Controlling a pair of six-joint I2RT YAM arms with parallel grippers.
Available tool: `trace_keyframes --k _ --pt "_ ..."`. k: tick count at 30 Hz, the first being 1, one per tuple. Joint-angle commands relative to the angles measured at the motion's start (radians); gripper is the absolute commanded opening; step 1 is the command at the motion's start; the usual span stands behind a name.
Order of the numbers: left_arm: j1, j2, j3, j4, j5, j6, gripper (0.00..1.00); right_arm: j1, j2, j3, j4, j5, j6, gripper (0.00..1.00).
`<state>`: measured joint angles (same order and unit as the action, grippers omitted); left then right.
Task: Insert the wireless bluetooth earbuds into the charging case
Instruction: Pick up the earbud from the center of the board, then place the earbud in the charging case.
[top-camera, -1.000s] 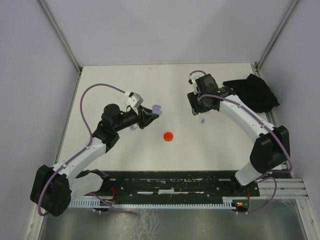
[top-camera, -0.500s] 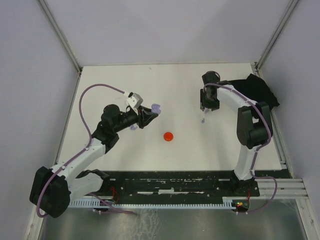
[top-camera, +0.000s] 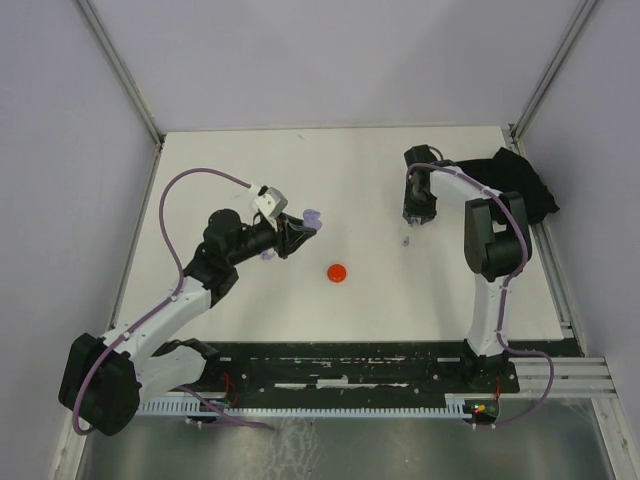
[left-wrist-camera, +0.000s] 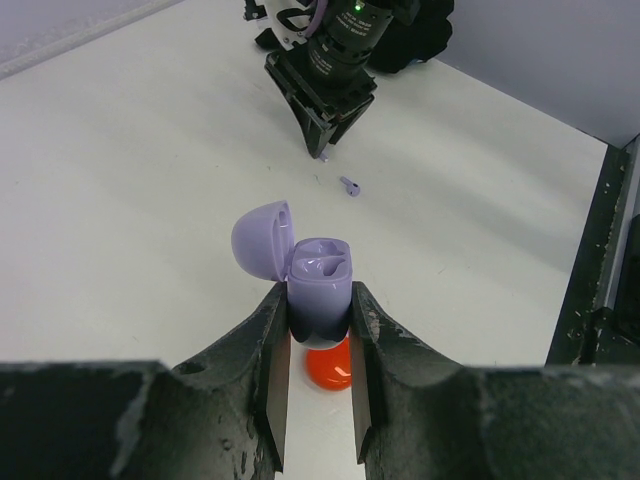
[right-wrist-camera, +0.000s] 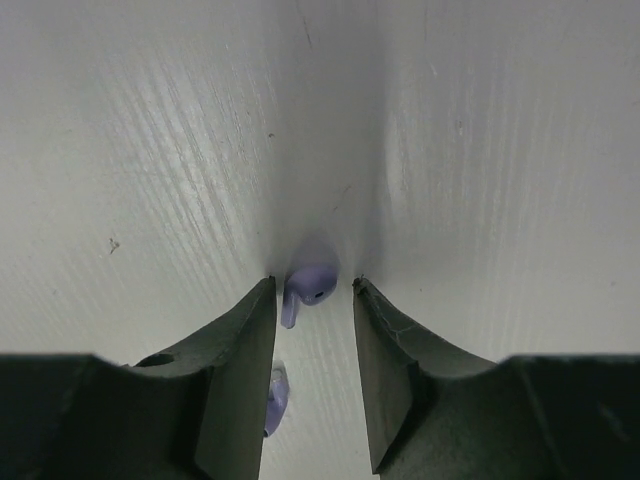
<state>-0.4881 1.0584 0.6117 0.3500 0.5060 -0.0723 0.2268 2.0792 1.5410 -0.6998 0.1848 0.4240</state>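
My left gripper (left-wrist-camera: 318, 296) is shut on the open lilac charging case (left-wrist-camera: 320, 272) and holds it above the table, its lid (left-wrist-camera: 262, 238) flipped back to the left. In the top view the case (top-camera: 312, 217) sticks out of the left gripper (top-camera: 298, 230). My right gripper (right-wrist-camera: 312, 283) points straight down, open, its tips at the table on either side of a lilac earbud (right-wrist-camera: 312, 280). A second lilac earbud (right-wrist-camera: 276, 396) lies just in front, partly hidden by the left finger. It also shows in the top view (top-camera: 405, 242) and the left wrist view (left-wrist-camera: 349, 186).
A red round disc (top-camera: 337, 272) lies mid-table, right under the held case (left-wrist-camera: 330, 366). A black cloth (top-camera: 512, 185) is bunched at the right edge behind the right arm. A small lilac piece (top-camera: 267, 255) lies by the left arm's wrist.
The right arm has folded in and turned its gripper straight down over the earbuds, lowering to the table. The left arm holds the case almost still.
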Motion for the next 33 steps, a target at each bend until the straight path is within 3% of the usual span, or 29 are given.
trace_keyframes --k 1,15,25,33 --pt "-0.007 -0.02 0.016 0.032 -0.014 0.039 0.03 -0.006 0.027 0.053 0.006 0.009 0.021 0.44" --pt "-0.01 -0.014 0.005 0.064 -0.016 0.013 0.03 -0.005 -0.007 0.008 0.015 -0.012 0.01 0.28" --pt "-0.012 0.0 -0.01 0.122 0.008 -0.018 0.03 0.048 -0.274 -0.151 0.089 -0.037 0.037 0.22" --pt "-0.014 0.014 -0.022 0.199 0.04 -0.066 0.03 0.184 -0.548 -0.245 0.15 0.03 0.085 0.21"
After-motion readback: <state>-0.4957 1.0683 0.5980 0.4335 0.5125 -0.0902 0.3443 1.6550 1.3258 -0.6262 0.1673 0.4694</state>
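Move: The right fingers point down, open astride the target purple earbud, which lies about 1 cm below the hand point and almost straight under it. The second purple earbud is some 5 cm back and 2 cm to the left; the closed red case lies roughly 14 cm back and 21 cm left. From the left hand, which already holds the open purple case, the target earbud is about 15 cm ahead, 26 cm right and 21 cm below. The right hand settles the last half centimetre down and slightly forward over the purple earbud, then stays there while its fingers close to roughly half their gap and pinch it between the tips. It then lifts the earbud at a quickening pace, up about 11 cm while drawing back and left some 4 cm each, towards the purple case that the left hand keeps holding nearly still, the right fingertips swinging forward by about 15 degrees. ##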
